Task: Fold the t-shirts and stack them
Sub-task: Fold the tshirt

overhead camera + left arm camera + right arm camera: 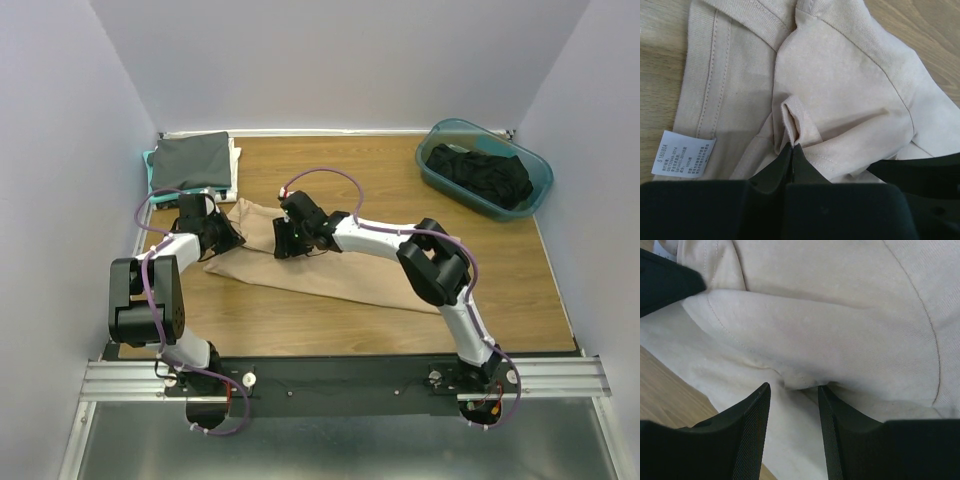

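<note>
A tan t-shirt (pixel 340 275) lies crumpled across the middle of the table. My left gripper (pixel 228 238) is at its left end. In the left wrist view it (pixel 792 146) is shut on a pinched fold of the tan cloth (pixel 840 75) near the collar, with a white care label (pixel 687 152) to the left. My right gripper (pixel 283 242) is just right of it. In the right wrist view it (pixel 792 390) is open, its fingers (pixel 755 420) on either side of a rolled edge of the tan shirt (pixel 830 315).
A stack of folded shirts (pixel 192 160), dark grey on top with teal and white under it, sits at the back left. A teal plastic tub (pixel 440 178) at the back right holds black shirts (pixel 485 172). Grey walls enclose the table.
</note>
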### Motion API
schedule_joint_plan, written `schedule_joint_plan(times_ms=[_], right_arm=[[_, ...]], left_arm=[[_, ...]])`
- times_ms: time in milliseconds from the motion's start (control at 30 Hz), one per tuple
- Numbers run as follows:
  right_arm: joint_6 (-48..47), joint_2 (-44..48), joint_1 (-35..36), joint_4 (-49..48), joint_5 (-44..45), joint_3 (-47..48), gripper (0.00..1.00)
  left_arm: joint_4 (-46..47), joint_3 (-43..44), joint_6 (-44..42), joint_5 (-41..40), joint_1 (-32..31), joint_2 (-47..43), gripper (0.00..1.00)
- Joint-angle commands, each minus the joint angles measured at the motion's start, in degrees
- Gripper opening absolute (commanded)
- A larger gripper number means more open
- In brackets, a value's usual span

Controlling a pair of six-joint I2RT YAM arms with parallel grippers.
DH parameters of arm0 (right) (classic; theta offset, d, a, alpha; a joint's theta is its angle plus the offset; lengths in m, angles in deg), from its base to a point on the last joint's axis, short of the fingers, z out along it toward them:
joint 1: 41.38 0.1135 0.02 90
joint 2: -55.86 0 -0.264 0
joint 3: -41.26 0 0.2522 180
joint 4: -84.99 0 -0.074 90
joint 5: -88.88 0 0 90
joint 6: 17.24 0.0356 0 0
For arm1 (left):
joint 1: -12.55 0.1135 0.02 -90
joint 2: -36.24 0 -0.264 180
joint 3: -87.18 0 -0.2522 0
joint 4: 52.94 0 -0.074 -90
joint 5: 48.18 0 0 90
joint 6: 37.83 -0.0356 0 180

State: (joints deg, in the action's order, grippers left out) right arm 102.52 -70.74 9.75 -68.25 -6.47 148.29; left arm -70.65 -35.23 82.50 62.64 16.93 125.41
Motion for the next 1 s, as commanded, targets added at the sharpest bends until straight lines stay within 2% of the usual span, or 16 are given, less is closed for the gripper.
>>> schedule_joint_plan(times_ms=[0,267,367,433,467,567,833,967], right_arm=[[-0.75,-1.54,0.55,0.1,2.88,1.56,0.5],[-0.84,-3.38,0.55,0.1,4.73,3.67,0.47],[-1.11,-4.0,0.63,0.1,4.99,4.55,0.37],[-1.19,-3.91,0.63,0.1,4.99,4.72,0.23],[-1.11,-3.74,0.55,0.1,5.08,4.55,0.12],[-1.11,-1.72,0.55,0.19,6.47,3.15,0.0],[-1.81,5.49,0.55,4.22,6.31,-1.51,0.0],[-2.16,7.95,0.55,6.6,6.05,-3.45,0.0]], left_arm=[[1.04,0.11,-1.15,1.77,0.45,-1.71,0.01],[0.96,-1.03,-1.41,2.47,0.45,-2.59,0.01],[0.87,-1.38,-1.59,2.47,0.45,-2.68,0.01],[0.96,-1.47,-1.59,2.65,0.45,-3.03,0.01],[0.87,-1.56,-1.59,2.65,0.45,-3.12,0.01],[0.78,-2.08,-1.06,2.21,0.45,-4.35,0.0],[0.96,-7.09,3.42,1.24,0.36,-12.07,0.0],[0.87,-10.77,5.7,1.85,0.1,-16.3,0.05]])
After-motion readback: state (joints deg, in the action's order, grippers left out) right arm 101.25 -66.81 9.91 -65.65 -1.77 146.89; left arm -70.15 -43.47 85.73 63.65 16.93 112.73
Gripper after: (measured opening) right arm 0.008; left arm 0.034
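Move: The tan t-shirt's loose sleeve hem lies about 2 cm ahead of the right hand's half-open fingers, at fingertip height. From the left hand, already shut on the same hem, that spot is some 9 cm to the right and 2 cm nearer. The shirt's white label lies 7 cm to the left hand's left. The shirt's far folded corner is about 11 cm ahead of the right hand and 9 cm left, the dark folded stack 22 ahead and 21 left. The loose stretch of hem is pinched by the right fingers, which slide about 2 cm forward, nearly level, and shut from half open. The right hand then draws it right and up some 2 cm, easing back. The left hand keeps its pinch and, late on, pulls about 3 cm back and 2.5 cm up. ##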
